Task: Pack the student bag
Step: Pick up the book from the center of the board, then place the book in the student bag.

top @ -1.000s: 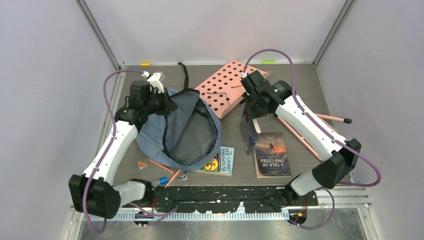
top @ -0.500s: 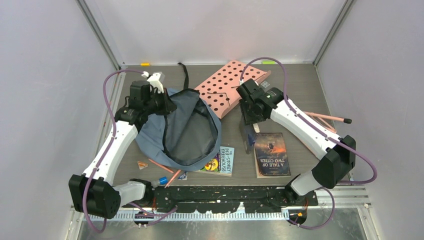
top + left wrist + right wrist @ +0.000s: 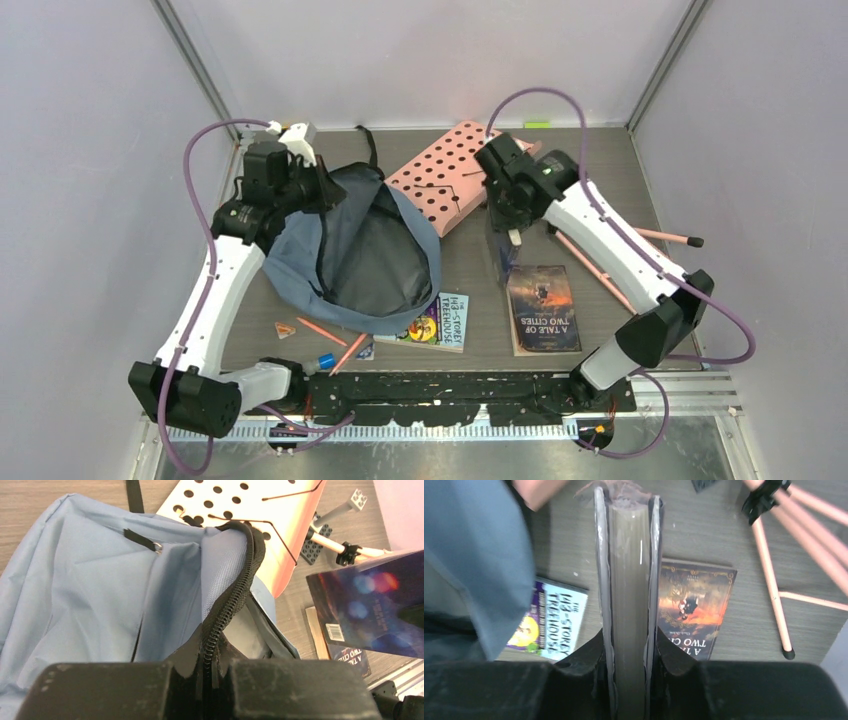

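The student bag (image 3: pixel 300 262), dusty-blue with a dark open mouth (image 3: pixel 375 255), lies at the left of the table. My left gripper (image 3: pixel 322 190) is shut on the bag's black zipper edge (image 3: pixel 235 597) and holds that rim lifted. My right gripper (image 3: pixel 503 228) is shut on a dark-covered book (image 3: pixel 629 595), held upright by its covers just right of the bag's opening; the same book (image 3: pixel 370 610) shows in the left wrist view.
A pink perforated board (image 3: pixel 450 175) lies behind the bag. Two books lie flat: "A Tale of Two Cities" (image 3: pixel 542 308) and a "Treehouse" book (image 3: pixel 443 322). Pink rods joined by a black clamp lie right; pencils (image 3: pixel 335 335) and small items near the front.
My left gripper has moved back and up, lifting the bag's rim and widening the mouth. My right gripper, with the book, has shifted slightly and stands the book more upright.
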`<act>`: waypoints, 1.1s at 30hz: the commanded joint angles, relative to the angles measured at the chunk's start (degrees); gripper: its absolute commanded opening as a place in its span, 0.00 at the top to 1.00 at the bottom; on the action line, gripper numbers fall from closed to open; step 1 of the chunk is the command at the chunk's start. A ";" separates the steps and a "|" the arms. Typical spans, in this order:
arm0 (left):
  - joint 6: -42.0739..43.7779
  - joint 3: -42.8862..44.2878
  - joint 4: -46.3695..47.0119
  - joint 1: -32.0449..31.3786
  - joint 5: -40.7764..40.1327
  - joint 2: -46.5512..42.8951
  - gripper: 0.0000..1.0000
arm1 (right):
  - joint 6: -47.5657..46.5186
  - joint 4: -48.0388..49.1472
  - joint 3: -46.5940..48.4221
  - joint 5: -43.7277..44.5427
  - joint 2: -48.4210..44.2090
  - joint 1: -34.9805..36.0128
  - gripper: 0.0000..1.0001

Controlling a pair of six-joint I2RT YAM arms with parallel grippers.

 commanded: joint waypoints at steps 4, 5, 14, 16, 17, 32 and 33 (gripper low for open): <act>-1.54 5.87 1.96 0.16 -3.39 -1.12 0.95 | 8.03 1.24 17.96 -8.26 -5.51 0.07 0.99; -1.46 6.00 2.14 0.17 -3.53 -1.09 0.96 | 9.74 2.55 17.55 -11.31 -5.70 0.07 0.99; -3.59 6.82 3.59 0.16 -2.95 -0.21 0.95 | 25.94 35.54 -0.50 -24.46 -8.29 2.67 1.00; -3.81 6.82 3.85 0.17 -3.05 -0.27 0.96 | 26.52 39.80 -1.35 -24.87 -6.95 3.22 0.99; -3.93 6.80 4.02 0.17 -3.10 -0.28 0.96 | 26.70 41.83 -1.43 -24.69 -6.33 3.36 0.99; -17.44 5.15 5.68 0.17 -10.31 -1.11 0.96 | 30.17 58.85 -5.29 -25.47 6.02 6.53 0.99; -19.12 4.96 5.60 0.17 -10.58 -1.18 0.96 | 30.21 59.35 -5.19 -25.48 7.09 6.61 0.99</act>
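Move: From the right hand, which already holds the dark blue book, the bag's open mouth is centred about 27 cm to the left, level with it and some 8 cm lower. The pink board lies about 18 cm ahead and 8 cm left, the Treehouse book about 12 cm back and 18 cm left, and the Two Cities book some 10 cm back and 9 cm right. From the left hand, pinching the bag's rim, the mouth's middle is about 11 cm right, 6 cm back and below. Lift the right gripper steeply about 11 cm with the book still pinched, then sweep it some 20 cm left to the bag's mouth, sinking most of that height again and easing a little forward at the end. Roll the wrist about 50 degrees on the way, so the fingers point down-left. Keep the left fingers shut on the rim, raising it about 2 cm. ##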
